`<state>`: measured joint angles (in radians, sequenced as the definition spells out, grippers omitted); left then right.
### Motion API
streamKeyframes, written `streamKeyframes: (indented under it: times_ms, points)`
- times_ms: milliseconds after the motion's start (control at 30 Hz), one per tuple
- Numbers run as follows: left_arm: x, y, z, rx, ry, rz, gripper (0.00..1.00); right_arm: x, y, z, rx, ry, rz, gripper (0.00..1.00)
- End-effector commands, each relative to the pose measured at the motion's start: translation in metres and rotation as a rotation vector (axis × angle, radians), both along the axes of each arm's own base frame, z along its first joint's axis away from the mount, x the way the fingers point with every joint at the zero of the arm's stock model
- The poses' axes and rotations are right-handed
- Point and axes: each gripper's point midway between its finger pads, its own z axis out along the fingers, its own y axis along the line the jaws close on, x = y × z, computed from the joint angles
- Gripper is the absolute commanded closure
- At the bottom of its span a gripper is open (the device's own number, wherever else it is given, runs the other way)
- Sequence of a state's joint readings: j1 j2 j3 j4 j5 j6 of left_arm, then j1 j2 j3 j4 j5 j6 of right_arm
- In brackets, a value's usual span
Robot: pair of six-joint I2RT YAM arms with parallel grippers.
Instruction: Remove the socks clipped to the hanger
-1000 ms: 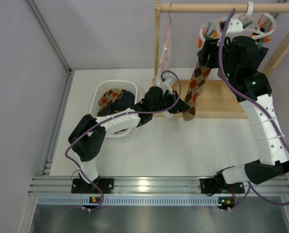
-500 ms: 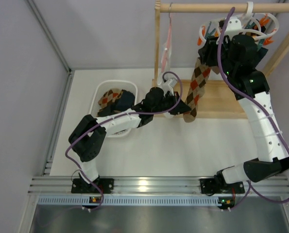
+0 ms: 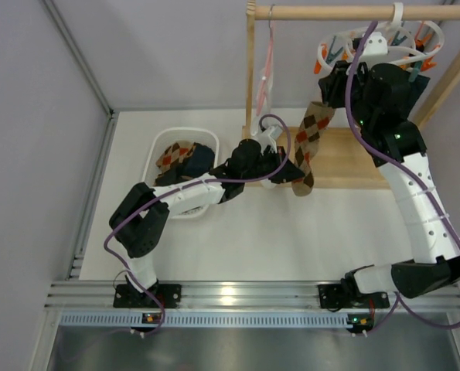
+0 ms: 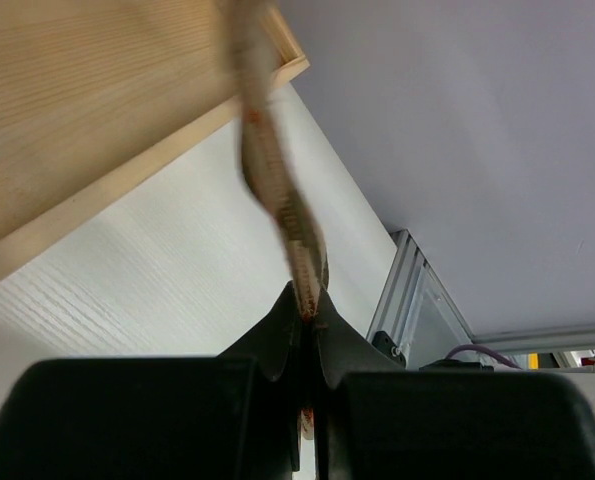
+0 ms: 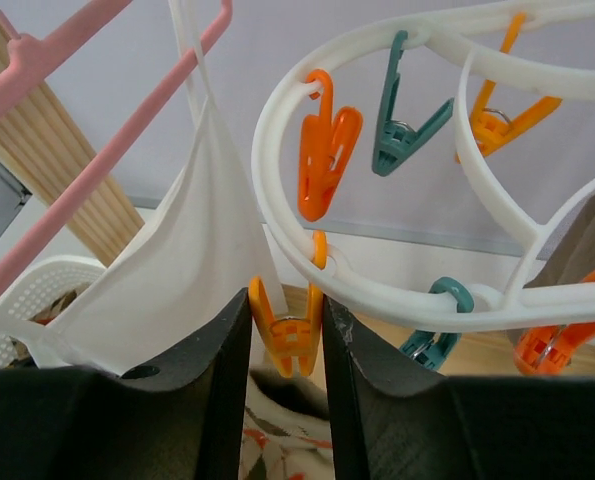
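A brown-and-tan argyle sock [image 3: 311,139] droops from under the hanger [image 3: 400,52] toward my left gripper [image 3: 280,171]. That gripper is shut on the sock's lower end, and in the left wrist view the fabric [image 4: 272,180] rises out of the closed left gripper [image 4: 307,310]. My right gripper [image 5: 285,330] is up at the white ring [image 5: 277,200], its fingers pressing both handles of an orange clip [image 5: 287,335]. The clip's mouth is parted, and the sock's cuff [image 5: 277,450] lies just below it, not in it.
A white basket [image 3: 161,143] at the left holds more socks. A pink wire hanger [image 3: 267,62] with a white cloth bag [image 5: 177,270] hangs from the wooden rail [image 3: 338,11]. The rack's wooden base [image 3: 353,154] lies under the hanger. Other orange and teal clips [image 5: 402,120] dangle from the ring.
My right jaws have narrowed onto the orange clip. The sock's upper end has sagged down and away from the hanger. The left arm has stayed put.
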<state>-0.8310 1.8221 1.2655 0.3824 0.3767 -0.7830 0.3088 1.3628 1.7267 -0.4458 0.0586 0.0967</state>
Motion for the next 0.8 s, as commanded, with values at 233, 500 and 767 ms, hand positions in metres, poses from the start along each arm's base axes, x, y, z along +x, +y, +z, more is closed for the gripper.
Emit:
streamKeyframes:
  times_ms: [233, 500, 767]
  points:
    - [-0.007, -0.009, 0.022, -0.056, -0.036, -0.044, 1.0, -0.019, -0.007, 0.033, 0.088, -0.111, -0.003, 1.0]
    - [-0.069, -0.01, 0.044, -0.078, -0.098, -0.186, 1.0, -0.034, -0.009, 0.027, 0.097, -0.108, 0.008, 0.49]
    - [-0.11, 0.03, 0.048, -0.044, -0.159, -0.257, 1.0, -0.068, -0.021, 0.023, 0.094, -0.111, 0.004, 0.19]
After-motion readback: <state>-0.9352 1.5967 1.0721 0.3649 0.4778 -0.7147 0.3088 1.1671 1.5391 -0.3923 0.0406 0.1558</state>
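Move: The orange clip on the argyle sock sits between the right fingertips, about 1 cm ahead; the hanger ring's near rim is just above. A teal clip lies some 7 cm to the right and 2 cm farther out, level with it. The left gripper already holds the sock's lower end; from it the orange clip is roughly 11 cm ahead, 7 cm right and 22 cm up, and the basket about 38 cm left, 12 cm ahead and 18 cm below. Keep the orange clip squeezed in the right gripper while easing it back and slightly up, then open the fingers wide and back off nearly 5 cm in all, letting the clip go. Hold the left gripper shut on the sock, then draw it quickly back towards the robot by about 10 cm, away from the hanger, turning a little clockwise and rising slightly at the end. ##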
